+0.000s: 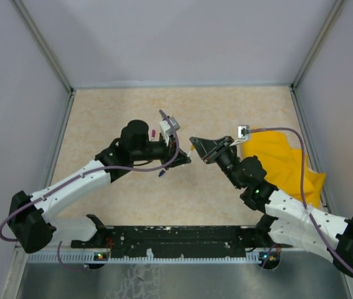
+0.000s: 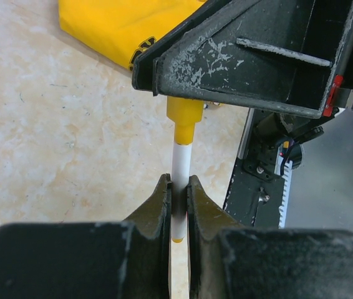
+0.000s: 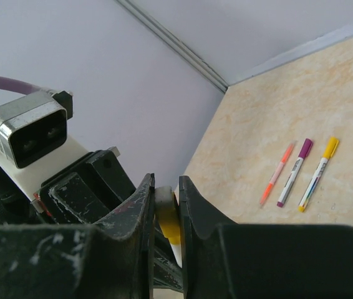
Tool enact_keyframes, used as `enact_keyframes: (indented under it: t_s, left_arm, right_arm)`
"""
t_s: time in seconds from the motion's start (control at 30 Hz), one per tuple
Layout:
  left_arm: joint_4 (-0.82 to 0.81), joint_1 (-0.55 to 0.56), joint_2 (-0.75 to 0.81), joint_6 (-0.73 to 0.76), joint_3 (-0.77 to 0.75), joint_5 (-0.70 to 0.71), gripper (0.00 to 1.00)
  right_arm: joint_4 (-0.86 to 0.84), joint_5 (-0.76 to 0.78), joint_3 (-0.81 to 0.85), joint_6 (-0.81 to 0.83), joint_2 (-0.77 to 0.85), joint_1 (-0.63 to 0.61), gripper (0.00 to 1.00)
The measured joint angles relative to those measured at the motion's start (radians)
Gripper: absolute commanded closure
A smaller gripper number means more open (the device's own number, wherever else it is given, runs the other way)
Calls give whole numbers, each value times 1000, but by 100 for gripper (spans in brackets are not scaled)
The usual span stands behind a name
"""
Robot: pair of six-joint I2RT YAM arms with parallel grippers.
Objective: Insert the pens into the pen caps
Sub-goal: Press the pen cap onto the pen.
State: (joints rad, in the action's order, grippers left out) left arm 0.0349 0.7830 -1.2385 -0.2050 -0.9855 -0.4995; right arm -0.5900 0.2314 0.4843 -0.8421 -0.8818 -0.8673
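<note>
Above the middle of the table the two grippers meet tip to tip. My left gripper (image 1: 183, 156) (image 2: 177, 182) is shut on a white-barrelled pen (image 2: 180, 161) with a yellow end. The pen's far end runs into a yellow pen cap (image 2: 184, 113) (image 3: 168, 223), and my right gripper (image 1: 197, 148) (image 3: 164, 184) is shut on that cap. Pen and cap are in one line, and the pen's yellow neck still shows below the cap's mouth. Three capped pens lie side by side on the table: orange-pink (image 3: 277, 174), purple (image 3: 294, 172) and yellow (image 3: 318, 173).
A crumpled yellow cloth (image 1: 278, 161) (image 2: 119, 25) lies at the right side of the table under the right arm. A small purple piece (image 1: 154, 133) and a dark one (image 1: 163, 174) show beside the left arm. Grey walls enclose the table.
</note>
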Motion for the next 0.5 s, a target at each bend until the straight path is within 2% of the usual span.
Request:
enact_keyframes:
  t_s: [0.13,0.37,0.5]
  left_arm:
    - [-4,6,0,0,-10,-7,100]
    - [-66,7,0,11,-58,-26,100]
    - [-117,6,0,22,-67,-27,100]
  right_arm:
    - [73,26,24,18,41,-10,100]
    - [237,25,182,120,64,-2,100]
    - [312,-20,262,172,63,27,93]
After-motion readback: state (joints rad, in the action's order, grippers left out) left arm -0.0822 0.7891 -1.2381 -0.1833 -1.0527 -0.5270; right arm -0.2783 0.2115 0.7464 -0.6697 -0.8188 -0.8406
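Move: The yellow cap in the right fingers, already on the end of the pen, sits about 5 cm above the left hand, 1 cm ahead and 2 cm to its right. From the right hand the pen's body is some 4 cm below, 1 cm back and 1 cm left. The blue pen cap lies about 9 cm ahead and 9 cm left of the left hand, 18 cm down. From the right hand, the yellow marker is roughly 21 cm ahead and 12 cm left, the purple marker 16 cm left and level with it, both 22 cm below. Both hands keep their grips, left on the pen's barrel and right on the yellow cap, and after a brief near-standstill lift the joined pair nearly straight up away from the table, the left by about 5.5 cm and the right by about 7 cm. Both drift a little to the right as they climb, and each wrist turns some 10 degrees, tipping its left side down and its front upward, with the cap still around the pen's end. ##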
